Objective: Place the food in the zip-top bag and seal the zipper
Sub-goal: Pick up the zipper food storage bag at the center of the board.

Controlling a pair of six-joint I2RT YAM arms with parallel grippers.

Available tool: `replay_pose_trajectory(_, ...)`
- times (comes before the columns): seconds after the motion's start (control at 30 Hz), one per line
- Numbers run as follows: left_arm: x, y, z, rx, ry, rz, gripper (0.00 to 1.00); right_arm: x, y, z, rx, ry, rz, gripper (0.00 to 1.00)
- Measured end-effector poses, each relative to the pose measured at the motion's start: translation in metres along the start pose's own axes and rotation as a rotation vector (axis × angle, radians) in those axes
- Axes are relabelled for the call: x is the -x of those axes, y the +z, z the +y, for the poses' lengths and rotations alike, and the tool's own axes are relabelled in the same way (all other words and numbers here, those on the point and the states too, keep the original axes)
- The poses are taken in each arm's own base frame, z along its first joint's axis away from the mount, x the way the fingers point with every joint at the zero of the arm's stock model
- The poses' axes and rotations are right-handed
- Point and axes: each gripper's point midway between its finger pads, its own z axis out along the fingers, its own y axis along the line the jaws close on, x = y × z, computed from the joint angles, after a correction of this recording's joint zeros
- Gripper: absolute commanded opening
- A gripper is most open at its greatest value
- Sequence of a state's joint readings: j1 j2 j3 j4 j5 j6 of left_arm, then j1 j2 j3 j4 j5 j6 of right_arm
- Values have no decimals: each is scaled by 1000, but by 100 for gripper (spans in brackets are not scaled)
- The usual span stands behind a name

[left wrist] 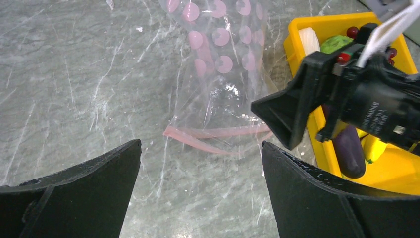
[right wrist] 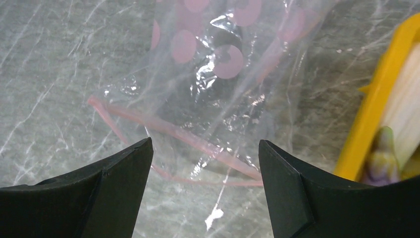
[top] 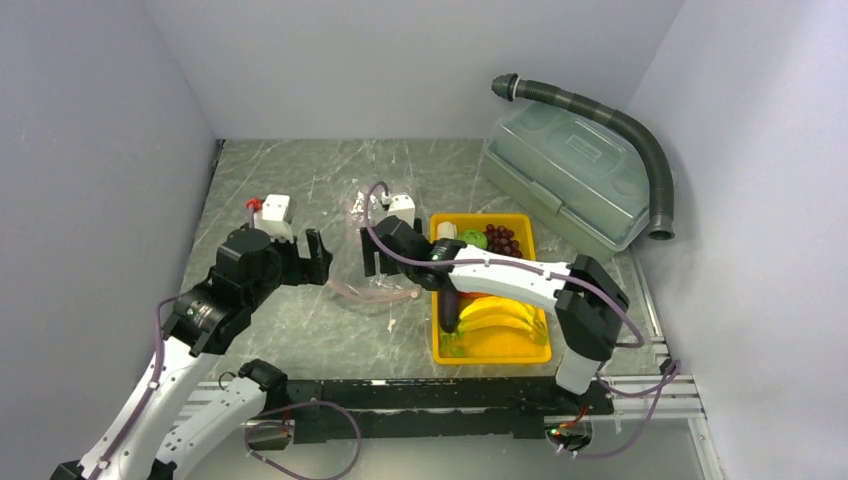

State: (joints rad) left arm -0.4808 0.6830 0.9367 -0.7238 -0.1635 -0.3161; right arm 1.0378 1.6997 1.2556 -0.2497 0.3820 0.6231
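Note:
The zip-top bag (top: pixel 362 205) is clear with pink dots and lies flat on the marble table, left of the yellow tray (top: pixel 490 350). Its pink zipper (left wrist: pixel 213 134) gapes at the near end. The food sits in the tray: bananas (top: pixel 497 315), a purple eggplant (left wrist: pixel 348 148), dark grapes (top: pixel 503 240) and a green piece (top: pixel 472 240). My right gripper (right wrist: pixel 205 146) hovers open well above the bag, with nothing between its fingers. My left gripper (left wrist: pixel 200 148) is open too, high above the table to the left of the bag's mouth, and holds nothing.
A translucent lidded box (top: pixel 570 180) stands at the back right with a dark corrugated hose (top: pixel 620 125) arching over it. Grey walls close in the table on the left, back and right. The right arm reaches across the tray's left side.

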Motion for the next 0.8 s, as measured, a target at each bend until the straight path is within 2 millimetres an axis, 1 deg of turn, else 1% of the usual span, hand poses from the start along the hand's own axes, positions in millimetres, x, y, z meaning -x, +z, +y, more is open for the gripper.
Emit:
replay_pose_trajectory(0.17,2,-2,0,-3,-2,-10,97,-5,21,10,-12,13,20,81)
replay_pose_trajectory(0.3,3,-5,0,-6,-3,-19,97,-15,37,16,-28,3,40,84)
replay_pose_trajectory(0.4,3,-6,0,-8,-4,-24,97,-24,45,19,-43,-11,58,85)
replay_pose_trajectory(0.57,4,-6,0,-8,-5,-27,97,-35,54,17,-75,-26,75,85)
replay_pose_trajectory(0.7,4,-7,0,-9,-5,-30,97,-42,60,12,-98,-27,85,80)
replay_pose_trajectory(0.8,4,-7,0,-9,-5,-30,97,-46,63,8,-117,-29,89,74)
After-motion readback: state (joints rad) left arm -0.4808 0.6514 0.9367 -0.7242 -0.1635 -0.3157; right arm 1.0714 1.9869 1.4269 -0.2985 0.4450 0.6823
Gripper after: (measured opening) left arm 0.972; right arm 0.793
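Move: The bag's pink zipper edge, its middle, lies about 5 cm to the right hand's left, hardly 1 cm back, and some 10 cm below. From that hand the eggplant is some 15 cm right and 3 cm back, and the yellow tray's middle about 23 cm right and 2 cm back, both roughly 9 cm below. From the left hand the zipper edge is about 4 cm ahead, 11 cm right and 21 cm down. The open right hand sinks about 7 cm, drifting some 3 cm left, towards the right half of the zipper edge. ##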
